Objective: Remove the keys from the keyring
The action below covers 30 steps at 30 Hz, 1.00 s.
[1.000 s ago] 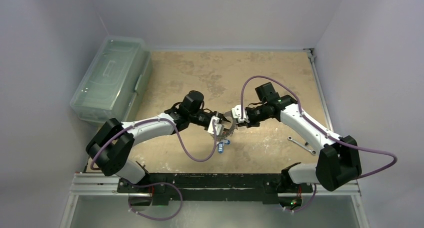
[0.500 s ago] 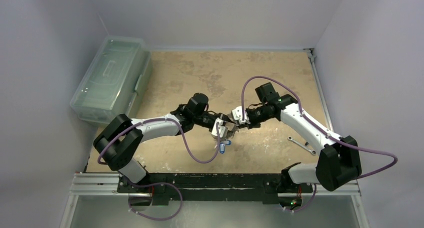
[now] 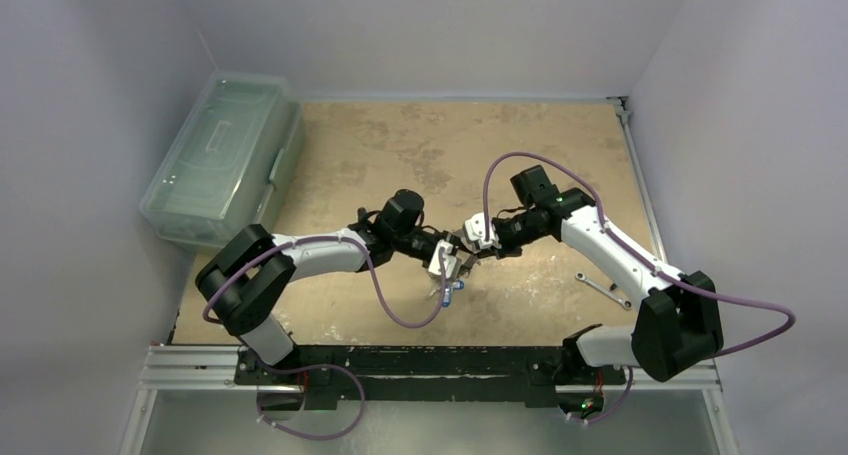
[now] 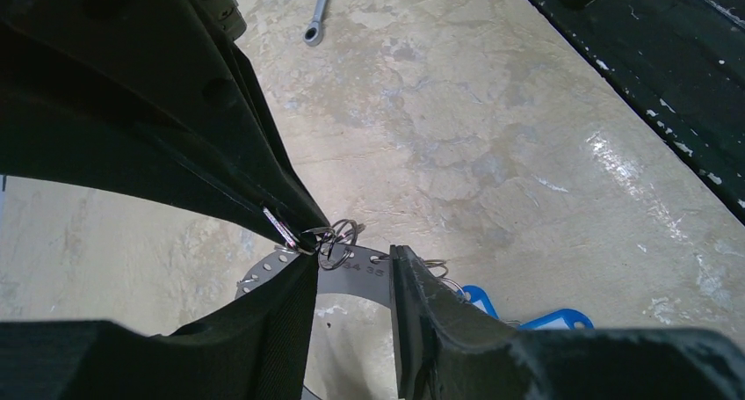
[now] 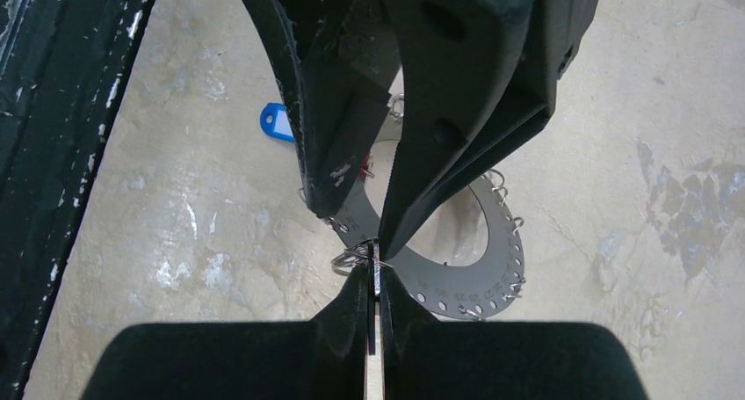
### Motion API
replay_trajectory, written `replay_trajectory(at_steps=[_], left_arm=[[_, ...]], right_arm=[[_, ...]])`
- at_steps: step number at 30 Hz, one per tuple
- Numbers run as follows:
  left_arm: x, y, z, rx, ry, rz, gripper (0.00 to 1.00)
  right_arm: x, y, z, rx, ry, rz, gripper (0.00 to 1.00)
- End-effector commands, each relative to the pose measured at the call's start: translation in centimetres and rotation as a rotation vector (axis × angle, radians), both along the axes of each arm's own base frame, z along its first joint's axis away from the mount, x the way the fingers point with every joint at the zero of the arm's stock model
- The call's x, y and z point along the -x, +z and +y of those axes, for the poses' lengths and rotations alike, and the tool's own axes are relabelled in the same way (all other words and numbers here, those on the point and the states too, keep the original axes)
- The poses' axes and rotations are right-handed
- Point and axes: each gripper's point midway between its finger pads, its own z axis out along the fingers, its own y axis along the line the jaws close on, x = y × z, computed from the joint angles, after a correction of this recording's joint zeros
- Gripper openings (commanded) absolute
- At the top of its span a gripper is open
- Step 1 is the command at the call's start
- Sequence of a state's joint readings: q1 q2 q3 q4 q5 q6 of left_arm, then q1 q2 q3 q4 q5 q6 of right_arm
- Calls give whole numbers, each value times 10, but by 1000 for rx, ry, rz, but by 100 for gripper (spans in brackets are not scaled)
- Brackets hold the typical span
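Note:
The keyring (image 5: pixel 492 272) is a flat grey ring with numbered holes and small wire loops along its rim, seen mid-table (image 3: pixel 458 262). My right gripper (image 5: pixel 375 272) is shut on a thin silvery key (image 4: pixel 281 224) seen edge-on at the ring's rim, beside a bunch of wire loops (image 4: pixel 336 237). My left gripper (image 4: pixel 351 259) faces it from the left. Its jaws stand apart in front of the ring's band (image 4: pixel 356 277), which runs on behind both fingers. Blue-headed keys (image 4: pixel 562 316) hang below the ring (image 3: pixel 450 290). The blue heads hang above the table.
A silver spanner (image 3: pixel 603 290) lies on the table to the right, also in the left wrist view (image 4: pixel 318 18). A clear lidded box (image 3: pixel 220 155) stands at the left edge. The black base rail (image 3: pixel 420 360) runs along the near edge.
My left arm has pushed further right, bringing its gripper closer in on the keyring and against the right gripper. The right arm has stayed in place, still shut.

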State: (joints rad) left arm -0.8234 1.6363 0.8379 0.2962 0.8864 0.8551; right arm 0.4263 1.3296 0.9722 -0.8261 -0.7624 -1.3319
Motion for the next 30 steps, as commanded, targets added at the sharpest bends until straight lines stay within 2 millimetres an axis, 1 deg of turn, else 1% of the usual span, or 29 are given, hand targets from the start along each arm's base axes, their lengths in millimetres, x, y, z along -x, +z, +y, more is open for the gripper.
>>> replay_trajectory(at_steps=[1,3,9,14,17,19,23,26,30], left_arm=[[3,18,-12,48,-38,-1,32],[3,20,-13,51,-38,7,29],[7,31,-19,72,-40,42,24],[9,32,-23,71,-38,42,16],[10,31,-22,63,-37,50,10],[10,28,-21,45,-22,67,0],[6,25,-15,20,38,90,0],[1,32,-9,36,105,157,0],[6,44,4,70,135,249,0]], right_arm=[[-3,25,8,-64,32,-54,0],[-2,24,8,-62,32,-53,0],[-1,23,7,-60,33,-52,0],[-1,26,8,-66,35,-53,0],[0,27,9,-72,33,-48,0],[1,28,9,-75,30,-44,0],[0,28,8,-76,15,-38,0],[-5,25,5,-73,-13,-37,0],[-18,20,-4,-66,-77,-50,0]])
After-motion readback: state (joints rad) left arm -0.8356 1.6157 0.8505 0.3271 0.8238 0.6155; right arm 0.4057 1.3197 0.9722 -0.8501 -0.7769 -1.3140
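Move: The small wire rings at the keyring plate's near edge are about 1 cm to the right of the left hand's point, at its height; its fingers stand part open around them. From the right hand, already shut on a thin key end, these rings are about 1 cm back, level sideways and in height. The plate's middle is roughly 2 cm ahead, 3 cm left and 3 cm below the left hand; the blue tags are some 8 cm back, 4 cm left and 5 cm below it. The left fingers pinch the wire rings at the plate's edge, closing from about a third open to shut while the hand edges just under 1 cm right and about as far up; once shut, it lifts a little more and twists roughly 10 degrees. The right hand keeps its grip on the key, easing 1 cm back and then returning most of the way forward. ##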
